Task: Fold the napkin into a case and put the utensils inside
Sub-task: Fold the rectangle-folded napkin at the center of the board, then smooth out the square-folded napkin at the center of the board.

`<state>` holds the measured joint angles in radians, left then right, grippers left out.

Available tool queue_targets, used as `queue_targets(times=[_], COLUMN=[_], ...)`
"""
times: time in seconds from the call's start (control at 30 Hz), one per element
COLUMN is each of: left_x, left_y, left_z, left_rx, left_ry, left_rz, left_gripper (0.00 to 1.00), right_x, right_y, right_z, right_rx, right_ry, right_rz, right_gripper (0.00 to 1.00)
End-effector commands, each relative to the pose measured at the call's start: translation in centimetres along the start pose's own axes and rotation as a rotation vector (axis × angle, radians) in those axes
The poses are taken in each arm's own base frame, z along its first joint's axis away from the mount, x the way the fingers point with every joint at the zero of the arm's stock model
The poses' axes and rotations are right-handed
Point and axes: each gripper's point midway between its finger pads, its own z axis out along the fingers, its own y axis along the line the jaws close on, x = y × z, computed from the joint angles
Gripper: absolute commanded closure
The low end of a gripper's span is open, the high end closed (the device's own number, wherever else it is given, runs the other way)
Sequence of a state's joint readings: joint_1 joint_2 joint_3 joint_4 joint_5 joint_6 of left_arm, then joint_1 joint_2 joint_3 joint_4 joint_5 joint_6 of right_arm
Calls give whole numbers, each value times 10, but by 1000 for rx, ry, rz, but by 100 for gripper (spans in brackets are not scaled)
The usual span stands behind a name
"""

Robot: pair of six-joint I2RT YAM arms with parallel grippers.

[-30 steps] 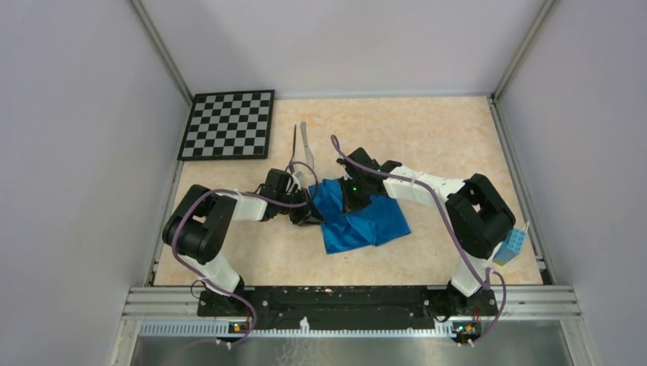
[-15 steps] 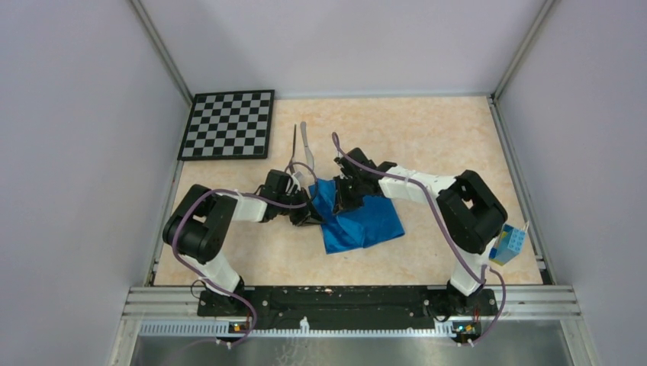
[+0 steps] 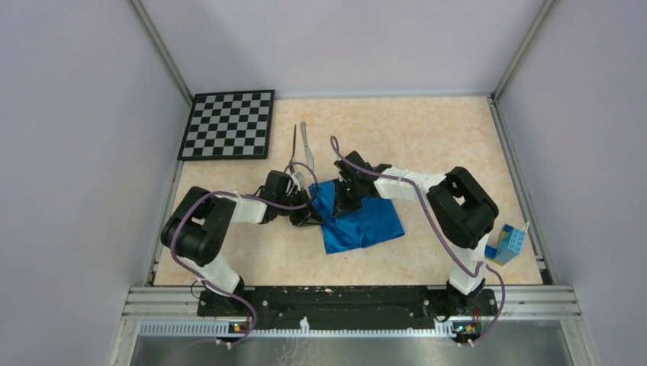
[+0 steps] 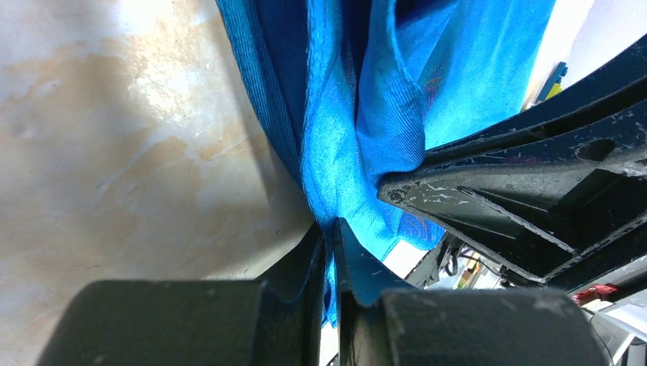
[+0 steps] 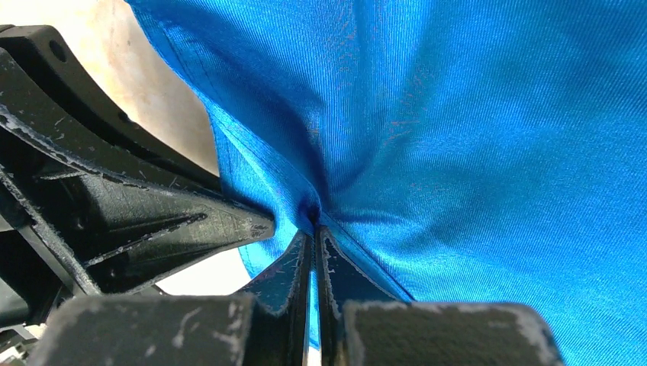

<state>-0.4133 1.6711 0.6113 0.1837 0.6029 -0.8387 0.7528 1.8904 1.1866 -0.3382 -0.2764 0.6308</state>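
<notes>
The bright blue napkin [image 3: 358, 223] lies crumpled in the middle of the table. My left gripper [image 3: 311, 218] is shut on the napkin [image 4: 358, 145] at its left edge, with cloth pinched between the jaws. My right gripper [image 3: 345, 200] is shut on the napkin [image 5: 473, 122] near its upper left part, a fold drawn into its jaws. Both grippers hold the cloth close together, and each wrist view shows the other's black fingers. Beyond the napkin lie the utensils side by side: a thin dark fork [image 3: 294, 142] and a pale grey knife [image 3: 305, 142].
A black-and-white checkerboard [image 3: 229, 124] lies at the far left corner. A small blue and yellow object [image 3: 510, 242] sits by the right rail. Metal rails border the tan table on the left and right.
My right gripper has carried its fold of napkin leftward toward the left gripper, bunching the cloth narrower. My left gripper has closed on the napkin's left edge.
</notes>
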Motion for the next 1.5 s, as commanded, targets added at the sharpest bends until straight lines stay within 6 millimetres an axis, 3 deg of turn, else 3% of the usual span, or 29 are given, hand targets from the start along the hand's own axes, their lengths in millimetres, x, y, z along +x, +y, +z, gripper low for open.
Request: queue_targets(times=[0.0, 0.1, 0.2, 0.3, 0.5, 0.6, 0.73, 0.83, 0.97, 1.1, 1.47], left_x=[6, 6, 7, 7, 13, 12, -8, -22, -33, -37, -35], left_y=[29, 30, 28, 23, 19, 9, -25, -50, -68, -72, -78], left_z=[-2, -2, -3, -9, -35, -51, -61, -56, -39, -31, -48], left_rx=[-111, -113, -106, -89, -99, -104, -23, 51, 132, 149, 130], left_ry=[-24, -26, -26, -45, -91, -112, -148, -137, -78, -63, -105], left_rz=[5, 5, 10, 25, 79, 112, 179, 211, 203, 188, 211], left_gripper=[86, 86, 80, 69, 56, 54, 51, 48, 45, 45, 44], right_x=[-21, -22, -23, -25, -42, -37, -18, -7, 15, 30, 45], right_y=[20, 21, 30, 45, 69, 52, 8, -11, -24, -29, -16], right_z=[-2, -2, -3, -12, -66, -87, -91, -90, -82, -78, -68], right_rx=[-33, -36, -83, -164, -383, -400, -398, -459, -463, -471, -539], right_ry=[-62, -68, -65, -67, -143, -186, -197, -210, -175, -154, -129], right_rz=[-22, -25, -50, -96, -166, -170, -116, -60, -31, -11, 39], right_gripper=[100, 100, 98, 71, 51, 48, 43, 35, 35, 35, 40])
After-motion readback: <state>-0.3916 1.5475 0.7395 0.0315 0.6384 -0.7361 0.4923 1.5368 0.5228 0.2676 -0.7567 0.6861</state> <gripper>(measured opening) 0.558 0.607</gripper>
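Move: Both my hands are shut on the blue napkin's left part. My right hand goes next for the upper layer's near corner, about 6 cm back and 7 cm to its right, roughly 2 cm lower; the napkin's near-left corner is some 11 cm back and 3 cm left. The middle of the left edge is within about 2 cm of my left hand, ahead and left, with the far-left corner 12 cm ahead, 4 cm left. I open both grippers and let go of the cloth. My right hand rises about 8 cm, swings right and back, and sinks again over the upper layer's near corner, tilting nearly 30 degrees so the fingers point less steeply down. My left hand first draws back and left a few centimetres, then climbs about 6 cm and comes forward and right, to hover open above the left edge. ##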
